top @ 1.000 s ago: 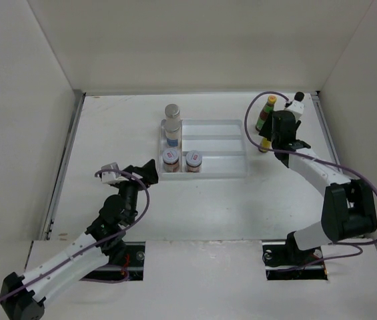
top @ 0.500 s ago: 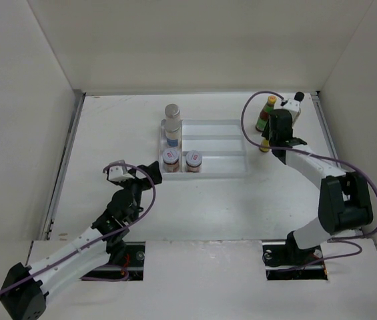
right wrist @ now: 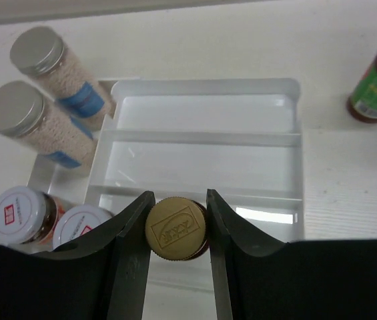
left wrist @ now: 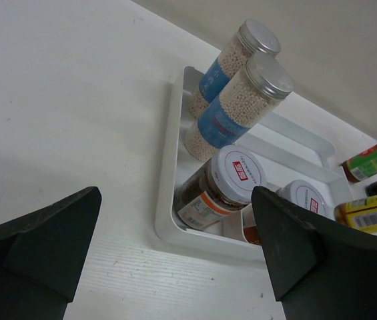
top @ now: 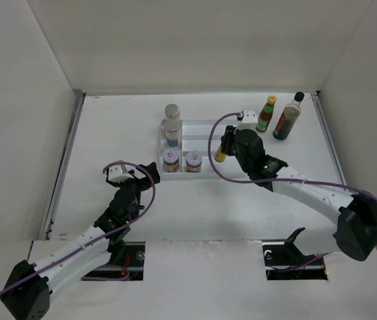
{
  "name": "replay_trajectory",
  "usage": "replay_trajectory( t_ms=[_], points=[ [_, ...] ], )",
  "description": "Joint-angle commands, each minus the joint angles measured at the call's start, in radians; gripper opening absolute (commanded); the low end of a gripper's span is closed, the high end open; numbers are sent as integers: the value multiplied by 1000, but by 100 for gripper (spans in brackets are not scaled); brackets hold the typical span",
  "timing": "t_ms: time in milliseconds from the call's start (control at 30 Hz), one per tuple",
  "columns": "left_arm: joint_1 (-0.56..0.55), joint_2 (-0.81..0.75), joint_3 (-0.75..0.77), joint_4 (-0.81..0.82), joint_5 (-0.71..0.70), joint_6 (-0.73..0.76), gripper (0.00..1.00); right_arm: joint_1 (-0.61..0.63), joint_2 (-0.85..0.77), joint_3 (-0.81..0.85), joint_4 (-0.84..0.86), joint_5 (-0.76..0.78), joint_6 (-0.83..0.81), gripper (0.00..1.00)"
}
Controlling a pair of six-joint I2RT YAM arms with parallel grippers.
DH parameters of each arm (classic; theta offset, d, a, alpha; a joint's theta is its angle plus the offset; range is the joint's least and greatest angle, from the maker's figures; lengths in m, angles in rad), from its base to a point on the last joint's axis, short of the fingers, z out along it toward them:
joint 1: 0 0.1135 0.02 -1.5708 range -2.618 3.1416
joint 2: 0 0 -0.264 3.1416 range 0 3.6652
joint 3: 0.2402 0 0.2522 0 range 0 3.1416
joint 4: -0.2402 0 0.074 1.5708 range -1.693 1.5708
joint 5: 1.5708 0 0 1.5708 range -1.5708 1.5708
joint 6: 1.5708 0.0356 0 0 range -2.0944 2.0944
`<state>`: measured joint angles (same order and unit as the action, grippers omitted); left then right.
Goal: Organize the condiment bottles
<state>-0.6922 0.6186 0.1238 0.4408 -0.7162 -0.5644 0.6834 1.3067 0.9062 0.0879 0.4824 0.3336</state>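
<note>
My right gripper (top: 222, 151) (right wrist: 176, 230) is shut on a tiny yellow-capped bottle (right wrist: 176, 228) (top: 219, 155), held by its cap above the near lane of the white divided tray (top: 235, 172) (right wrist: 208, 137). Two tall grey-lidded jars (top: 172, 111) (top: 172, 129) and two short white-lidded jars (top: 170, 159) (top: 193, 160) stand at the tray's left end. A red yellow-capped bottle (top: 265, 113) and a dark black-capped bottle (top: 287, 120) stand on the table at the back right. My left gripper (top: 133, 179) (left wrist: 176, 193) is open, empty, just left of the tray's front corner.
White walls enclose the table on three sides. The tray's middle and far lanes (right wrist: 201, 113) hold nothing. The right arm's cable (top: 212, 137) loops over the tray.
The right gripper shut on the tiny yellow bottle at the back right and carried it left over the tray. The left arm came down a little.
</note>
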Motion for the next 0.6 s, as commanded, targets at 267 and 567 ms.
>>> replay_trajectory(
  t_ms=[267,567],
  points=[
    [16,-8,-13,67,9,-17,100,78,203,37,204,31,15,28],
    [18,18,-6,73,35,-20,100,107,172,11,211,91,2,70]
  ],
)
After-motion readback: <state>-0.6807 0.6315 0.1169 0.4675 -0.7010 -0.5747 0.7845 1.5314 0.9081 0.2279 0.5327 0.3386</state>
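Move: The right hand, still gripping the yellow-labelled bottle, is over the tray; the empty spot in its nearest row lies about 5 cm left, level fore-and-aft, some 14 cm below. Beyond that spot, the right jar is about 13 cm left of this hand and the left jar 23 cm, both level and 11 cm below; the near shaker is 23 cm left, 11 ahead, 7 below. From the left hand the spot lies roughly 35 cm right, 8 ahead, 8 below. Down and to the left together, the right hand lowers the held bottle nearly 7 cm into the nearest row, closing in on the right jar. The last bit is sideways at that height, some 5 cm left in all; then the fingers open and let go of the bottle, the hand easing up barely half a centimetre. ##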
